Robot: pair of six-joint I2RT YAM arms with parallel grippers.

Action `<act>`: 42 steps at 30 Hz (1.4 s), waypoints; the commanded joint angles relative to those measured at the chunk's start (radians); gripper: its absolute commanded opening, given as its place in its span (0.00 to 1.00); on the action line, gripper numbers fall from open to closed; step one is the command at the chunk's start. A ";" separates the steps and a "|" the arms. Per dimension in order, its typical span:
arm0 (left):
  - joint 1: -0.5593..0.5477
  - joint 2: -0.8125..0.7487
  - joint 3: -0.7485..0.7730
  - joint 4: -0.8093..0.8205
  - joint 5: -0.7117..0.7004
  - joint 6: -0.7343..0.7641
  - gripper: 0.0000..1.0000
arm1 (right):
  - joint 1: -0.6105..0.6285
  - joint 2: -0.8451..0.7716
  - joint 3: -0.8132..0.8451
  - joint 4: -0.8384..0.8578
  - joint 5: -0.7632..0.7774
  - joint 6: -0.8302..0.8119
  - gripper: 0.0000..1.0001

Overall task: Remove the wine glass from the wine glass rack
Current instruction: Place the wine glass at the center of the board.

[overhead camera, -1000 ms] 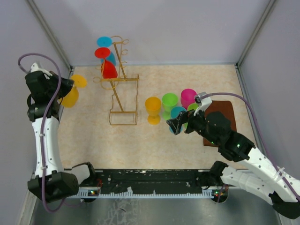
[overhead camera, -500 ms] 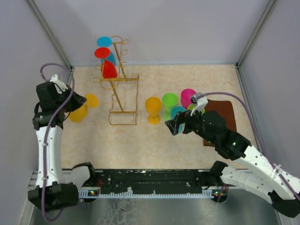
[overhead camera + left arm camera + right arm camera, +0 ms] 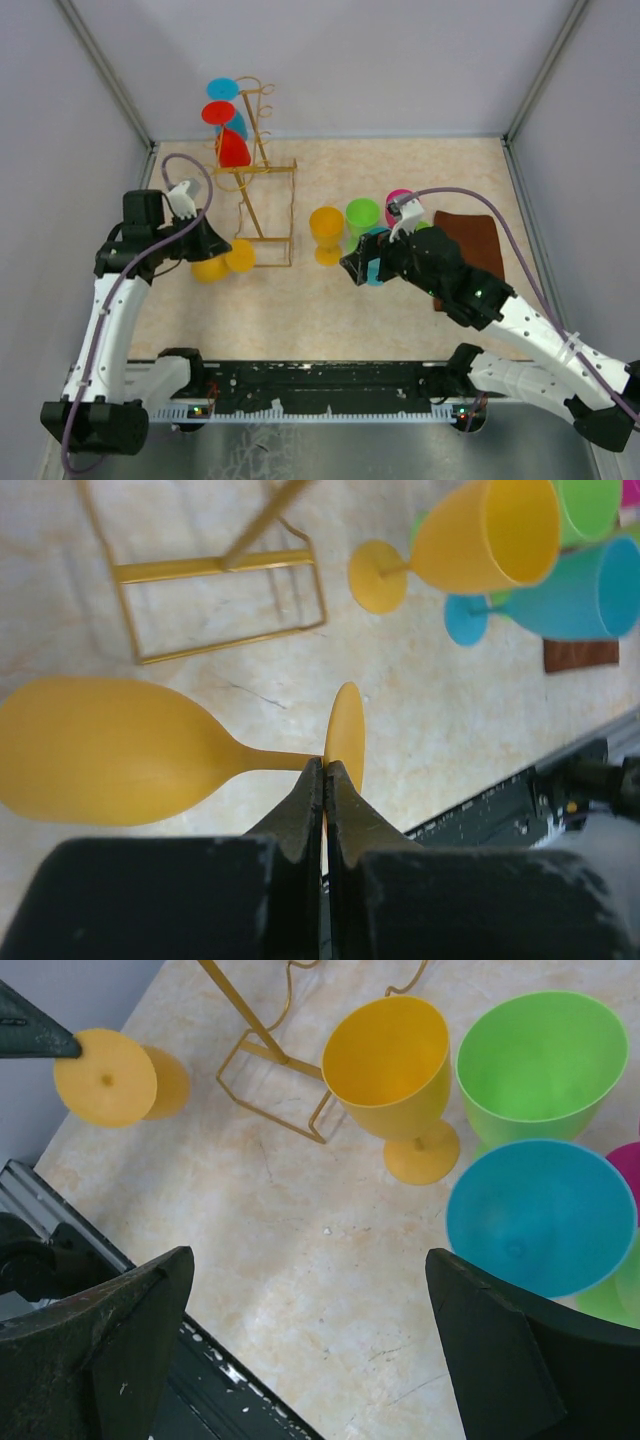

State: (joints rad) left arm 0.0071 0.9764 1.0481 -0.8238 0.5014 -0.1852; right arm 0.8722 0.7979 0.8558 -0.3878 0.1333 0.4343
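Observation:
My left gripper [image 3: 325, 767] is shut on the rim of the foot of a yellow wine glass [image 3: 110, 750], which it holds sideways well above the table. From above, that glass [image 3: 222, 263] overlaps the front-left corner of the base of the golden wine glass rack [image 3: 262, 195]. A red glass [image 3: 233, 149] and a blue glass [image 3: 238, 122] hang upside down on the rack's arms. My right gripper [image 3: 360, 268] stands open and empty, high over the table near several upright glasses. It [image 3: 310, 1330] faces the held yellow glass [image 3: 105, 1077].
Upright on the table stand a yellow glass [image 3: 326, 230], a green one [image 3: 362, 220], a blue one [image 3: 540, 1215] and a magenta one [image 3: 402, 205]. A brown mat [image 3: 478, 240] lies at the right. Grey walls close the left, back and right.
My left arm has carried the yellow glass from the left wall toward the front and right, to beside the rack's base. My right gripper has drifted slightly left, still open.

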 commanded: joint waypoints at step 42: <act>-0.628 -0.130 -0.168 0.713 0.324 -0.267 0.00 | 0.015 0.008 -0.050 0.422 -0.659 0.120 0.75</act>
State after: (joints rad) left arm -0.6159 0.8906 0.9207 -0.3038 0.8570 -0.3161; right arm 0.8749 0.7845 0.7593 0.0204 -0.4862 0.5610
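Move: Pinched by its foot in the left hand, the orange glass is bound for the open right gripper, about 29 cm to that hand's right and 4 cm back, at nearly its height. The standing orange glass is 10 cm ahead, 23 cm right and 11 cm lower; the rack's near rail 8 cm ahead, 6 cm right, 19 cm lower. From the right hand, the held glass's foot is 28 cm left and 5 cm ahead, about level; the teal glass is 8 cm ahead, 7 cm right and 11 cm lower. Keeping its pinch on the foot, the left hand swings the glass right and back to the right gripper, rising some 7 cm and turning clockwise about 60 degrees, then eases forward 5 cm and a little back round. The right hand comes back, left and up, turning about 35 degrees counter-clockwise and rolling, and starts to close around the foot. ##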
